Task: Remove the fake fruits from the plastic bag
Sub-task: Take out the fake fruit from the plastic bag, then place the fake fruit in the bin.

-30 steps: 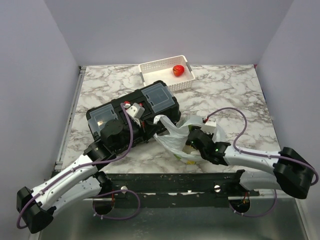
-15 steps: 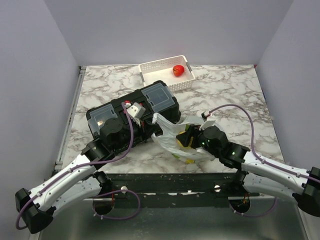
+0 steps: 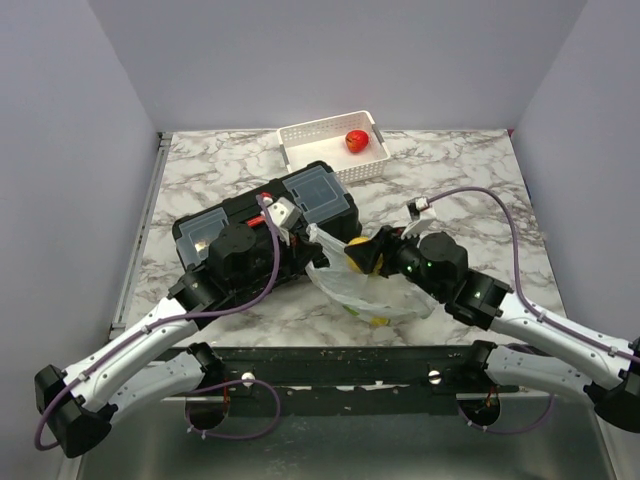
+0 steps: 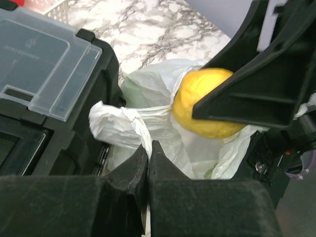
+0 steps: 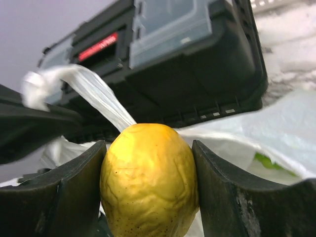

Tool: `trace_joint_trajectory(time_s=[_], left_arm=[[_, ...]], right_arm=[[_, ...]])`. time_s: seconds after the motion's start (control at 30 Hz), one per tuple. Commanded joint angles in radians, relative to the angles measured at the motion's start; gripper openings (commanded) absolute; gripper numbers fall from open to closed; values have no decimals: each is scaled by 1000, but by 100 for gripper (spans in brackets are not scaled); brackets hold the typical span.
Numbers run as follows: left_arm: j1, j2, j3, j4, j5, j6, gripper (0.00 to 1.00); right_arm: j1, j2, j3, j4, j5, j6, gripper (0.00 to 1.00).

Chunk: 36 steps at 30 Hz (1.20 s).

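The thin white plastic bag (image 3: 345,285) lies on the marble table in front of the black toolbox. My left gripper (image 4: 148,149) is shut on the bag's twisted handle (image 4: 118,123) and holds it up beside the toolbox. My right gripper (image 5: 148,148) is shut on a yellow lemon-like fruit (image 5: 148,182), held just above the bag's mouth. In the top view the fruit (image 3: 355,253) shows between the right gripper's fingers. Something green (image 5: 266,160) still shows inside the bag. A red fruit (image 3: 356,140) lies in the white basket.
The black toolbox (image 3: 250,230) with clear lid panels stands just left of the bag, close to both grippers. The white perforated basket (image 3: 310,133) sits at the far edge of the table. A metal rail runs along the table's left side.
My right gripper has come up out of the bag with the yellow fruit and shifted toward the far side. The left gripper still holds the handle in about the same place.
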Motion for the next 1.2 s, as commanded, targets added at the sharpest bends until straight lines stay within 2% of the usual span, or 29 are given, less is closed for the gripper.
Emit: trace_joint_trajectory(time_s=[0.0,0.2,0.4,0.53,0.67,0.87,1.17], left_arm=[[-1,11,-28,11,10,30,0],[0,-29,-36,11,-21,86,0],[0,-96,-71,50,-35,124,0],[0,-125,-78,32,-73,149,0],[1,-136,-89,55,-42,145,0],[0,-109,-79,47,36,135,0],[-1,-44,-42,19,127,128,0]], right_arm=[[1,22,98,12,-31,-31,11],[2,81,226,32,-12,-45,10],[0,201,427,-48,173,-86,6],[-7,310,515,7,310,-207,6],[-74,504,621,82,391,-355,6],[-236,744,732,176,293,-420,6],[-426,1125,1017,122,121,-377,8]])
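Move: The white basket, where the right hand is taking its yellow fruit, lies about 40 cm ahead of that hand, 8 cm left and 18 cm lower, with the red fruit in it some 41 cm ahead and straight on. The plastic bag hangs about 12 cm below the hand, 3 cm right and level with it; the black toolbox is 11 cm ahead, 25 cm left. From the left hand the basket is 40 cm ahead, 3 cm right. Right hand raises the yellow fruit some 14 cm, then sweeps forward 30 cm, sinking towards the basket. ##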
